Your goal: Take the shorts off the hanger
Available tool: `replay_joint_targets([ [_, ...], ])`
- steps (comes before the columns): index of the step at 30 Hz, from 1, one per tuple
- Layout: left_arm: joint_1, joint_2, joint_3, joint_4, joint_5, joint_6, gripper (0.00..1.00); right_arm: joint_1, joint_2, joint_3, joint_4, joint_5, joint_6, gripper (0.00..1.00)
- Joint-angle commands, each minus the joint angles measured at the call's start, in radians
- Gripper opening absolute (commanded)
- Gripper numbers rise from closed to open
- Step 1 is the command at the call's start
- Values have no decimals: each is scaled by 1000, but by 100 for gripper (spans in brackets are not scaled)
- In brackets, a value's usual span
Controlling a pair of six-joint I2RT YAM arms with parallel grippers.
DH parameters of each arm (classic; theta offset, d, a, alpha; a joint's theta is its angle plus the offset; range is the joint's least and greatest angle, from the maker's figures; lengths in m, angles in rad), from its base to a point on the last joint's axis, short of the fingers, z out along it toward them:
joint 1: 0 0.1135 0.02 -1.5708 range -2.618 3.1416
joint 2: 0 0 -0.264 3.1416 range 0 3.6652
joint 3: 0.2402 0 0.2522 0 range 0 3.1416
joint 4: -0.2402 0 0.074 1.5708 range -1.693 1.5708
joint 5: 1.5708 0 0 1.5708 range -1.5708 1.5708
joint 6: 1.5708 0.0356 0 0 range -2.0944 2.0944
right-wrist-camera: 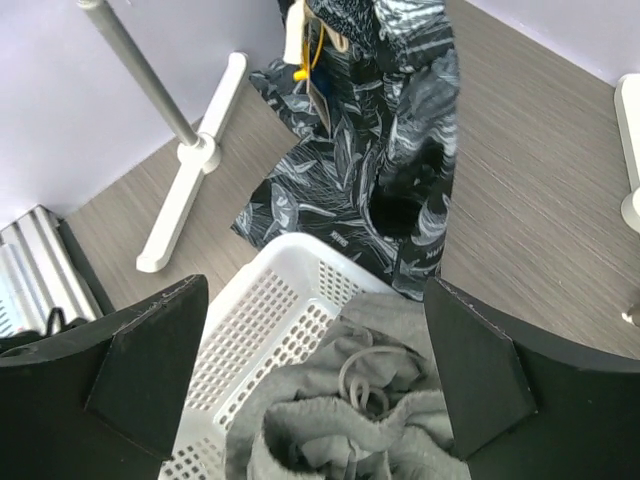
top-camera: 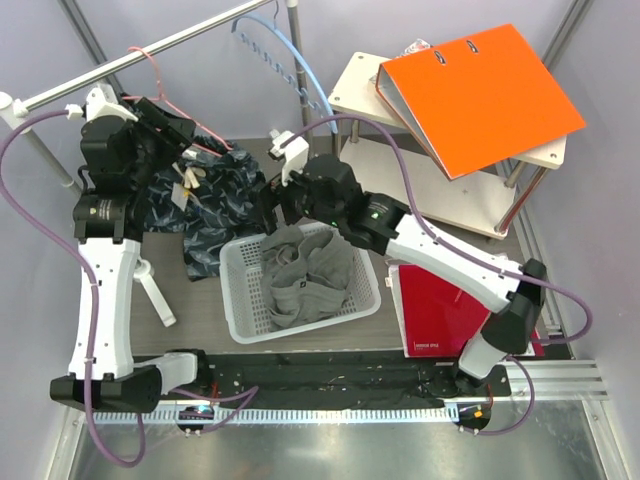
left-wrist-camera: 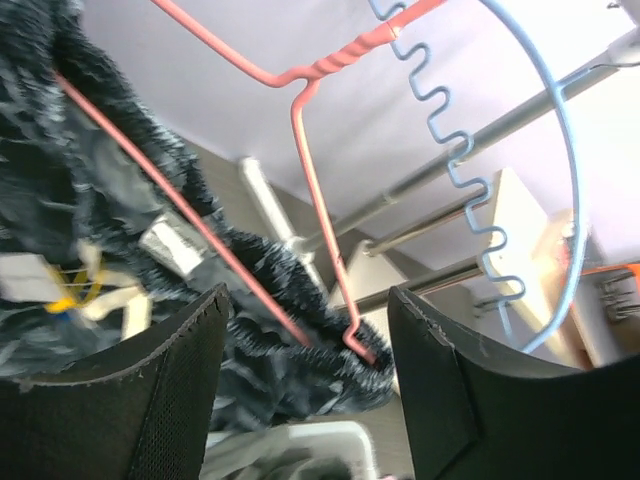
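Note:
Dark leaf-patterned shorts (top-camera: 215,200) hang from a pink wire hanger (top-camera: 160,85) on the metal rail (top-camera: 130,60). In the left wrist view the shorts (left-wrist-camera: 100,230) drape over the hanger's lower bar (left-wrist-camera: 310,170). My left gripper (left-wrist-camera: 308,292) is open, its fingers either side of the hanger's lower corner and gripping nothing; in the top view it sits high beside the hanger (top-camera: 185,140). My right gripper (right-wrist-camera: 315,283) is open and empty above the basket, just short of the shorts' hem (right-wrist-camera: 390,130); it also shows in the top view (top-camera: 272,195).
A white plastic basket (top-camera: 240,300) holds grey clothing (top-camera: 310,275) under my right gripper. A blue hanger (top-camera: 300,65) hangs to the right of the pink one. An orange binder (top-camera: 480,90) lies on a white side table (top-camera: 545,150). A red folder (top-camera: 440,310) lies right of the basket. The rack's white foot (right-wrist-camera: 190,190) stands to the left.

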Motion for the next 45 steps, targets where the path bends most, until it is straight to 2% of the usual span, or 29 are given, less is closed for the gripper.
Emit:
replay_joint_targets([
  [1, 51, -29, -109, 312, 165, -110, 64, 0, -111, -78, 76, -2, 31, 94],
  [9, 60, 36, -126, 365, 118, -156, 61, 0, -261, -226, 94, 30, 29, 94],
  [11, 59, 42, -137, 412, 125, -169, 56, 0, -280, -247, 91, 50, 16, 94],
  [15, 59, 65, -142, 429, 114, -178, 53, 2, -323, -263, 74, 71, 6, 94],
  [23, 59, 63, -235, 556, 117, -236, 33, 0, -370, -309, 79, 85, 0, 94],
  [26, 59, 62, -255, 599, 118, -233, 18, 0, -392, -322, 77, 87, -1, 94],
  [27, 59, 62, -261, 612, 128, -229, 6, 2, -395, -330, 79, 88, 0, 95],
  [29, 59, 48, -268, 661, 140, -229, 1, 0, -412, -338, 82, 91, -3, 95],
  [35, 59, 20, -275, 822, 175, -242, 1, 0, -415, -352, 89, 97, -8, 95],
  [39, 59, 27, -248, 863, 203, -241, 0, 0, -390, -353, 102, 88, -4, 95],
  [45, 57, -4, -287, 918, 272, -238, 0, 0, -370, -341, 109, 73, 5, 96],
])
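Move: The red hanger's right-hand shoulder wire, just below the neck, is about 7 cm ahead of my open left hand, some 1 cm right and 1 cm lower. Its patterned shorts hang around 22 cm beneath the hand, 5 cm ahead and 4 cm right. The rail crosses about 8 cm ahead, 3 cm left and 12 cm higher; the blue hanger is roughly 23 cm right, 10 cm ahead. From my right hand that wire lies 17 cm ahead, 18 cm left, 10 cm higher. I reach my left hand forward about 7 cm to the red hanger, rolling its left side down a little, and shut the fingers to pinch the wire below the neck. Keeping that pinch, I then raise the hanger some 4 cm, easing slightly back and right as the fingertips tilt up. Meanwhile my open right hand draws about 9 cm right and some 4 cm back, away from the patterned shorts. ##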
